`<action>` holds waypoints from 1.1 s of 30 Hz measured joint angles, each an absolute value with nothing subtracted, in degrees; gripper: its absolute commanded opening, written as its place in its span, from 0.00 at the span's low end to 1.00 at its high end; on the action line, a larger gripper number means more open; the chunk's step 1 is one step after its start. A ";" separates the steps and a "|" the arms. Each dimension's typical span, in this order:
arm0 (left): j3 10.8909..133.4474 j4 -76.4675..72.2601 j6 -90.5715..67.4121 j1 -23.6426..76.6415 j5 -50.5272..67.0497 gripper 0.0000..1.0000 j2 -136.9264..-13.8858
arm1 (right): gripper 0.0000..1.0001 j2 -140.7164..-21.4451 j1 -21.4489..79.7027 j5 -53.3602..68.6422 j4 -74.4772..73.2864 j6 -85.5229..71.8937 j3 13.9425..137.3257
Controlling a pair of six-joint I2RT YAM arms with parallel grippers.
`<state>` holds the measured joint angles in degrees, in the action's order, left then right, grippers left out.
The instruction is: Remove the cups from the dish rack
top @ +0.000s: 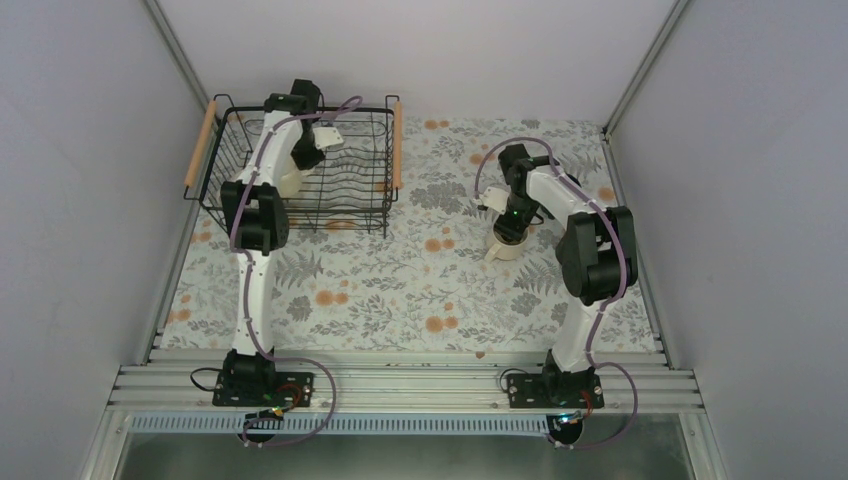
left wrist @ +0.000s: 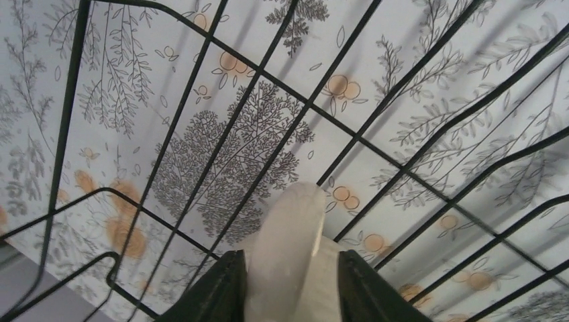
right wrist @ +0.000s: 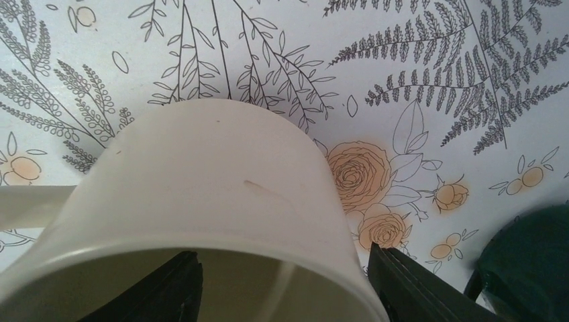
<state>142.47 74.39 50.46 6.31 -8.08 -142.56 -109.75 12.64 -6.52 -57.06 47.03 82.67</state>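
The dish rack (top: 370, 200), black wire with wooden handles, stands at the back left. My left arm reaches down into it, where a beige cup (top: 290, 184) sits. The left wrist view shows my left gripper (left wrist: 288, 258) closing on that beige cup's handle (left wrist: 288, 228) above the rack's wire floor (left wrist: 355, 137). A wide cream cup (top: 508, 243) stands upright on the patterned table (top: 400, 290). My right gripper (right wrist: 282, 253) is open across the cream cup's rim (right wrist: 201, 174), one finger inside and one outside. A dark green cup (right wrist: 530, 268) shows at the right edge.
The flowered tablecloth covers the table between grey side walls. The rack's right wooden handle (top: 396, 145) faces the middle of the table. The right arm's elbow (top: 595, 255) hangs over the right part of the cloth.
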 measured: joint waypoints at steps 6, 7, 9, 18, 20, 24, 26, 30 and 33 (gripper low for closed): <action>141.75 72.51 51.66 6.39 -10.94 0.09 -142.56 | 0.64 -109.71 12.64 -6.13 -56.69 47.07 82.11; 141.86 72.53 51.79 6.39 -11.00 0.04 -142.56 | 0.63 -109.69 12.64 -6.04 -56.64 47.07 81.91; 141.99 72.62 51.64 6.46 -11.42 0.03 -142.58 | 0.63 -109.67 12.64 -5.96 -56.64 47.07 81.71; 145.62 75.57 51.22 7.40 -11.33 0.02 -143.00 | 0.75 -107.11 12.64 -3.90 -56.90 46.81 81.73; 147.37 76.69 50.63 8.08 -10.94 0.02 -143.00 | 0.77 -105.91 12.64 -3.09 -57.58 46.87 82.00; 150.47 76.53 49.32 10.85 -8.49 0.02 -141.49 | 0.90 -104.03 12.67 0.32 -60.25 47.00 84.49; 150.28 75.46 48.40 12.71 -6.31 0.02 -138.85 | 0.95 -103.04 12.67 3.05 -61.41 47.13 86.24; 148.16 71.90 45.58 15.99 0.25 0.02 -130.06 | 1.00 -100.66 12.73 11.25 -64.73 48.03 90.91; 148.07 69.14 42.61 17.43 6.48 0.02 -123.52 | 1.00 -100.09 12.73 17.85 -67.94 48.49 95.92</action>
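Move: The left fingers straddle the handle of the last cream cup in the rack; its middle lies about 3 cm back, 4 cm left and 2 cm below. The rack's right wooden handle is some 19 cm right and 4 cm ahead. For the right hand, this cup is roughly 44 cm left and 11 cm ahead. The standing cream cup's middle is just 2 cm back and 1 cm left of that hand, the green cup about 9 cm right and 7 cm ahead. The left fingers close on the cream cup's handle and pinch it, the hand nearly still at first; then it hauls the cup up some 22 cm and about 15 cm right, easing back slightly, fingers swinging to point more rightward and forward. The right hand, after lingering at the standing cup's mouth, rises away about 13 cm and drifts left, opening wide and tilting its fingers leftward. ##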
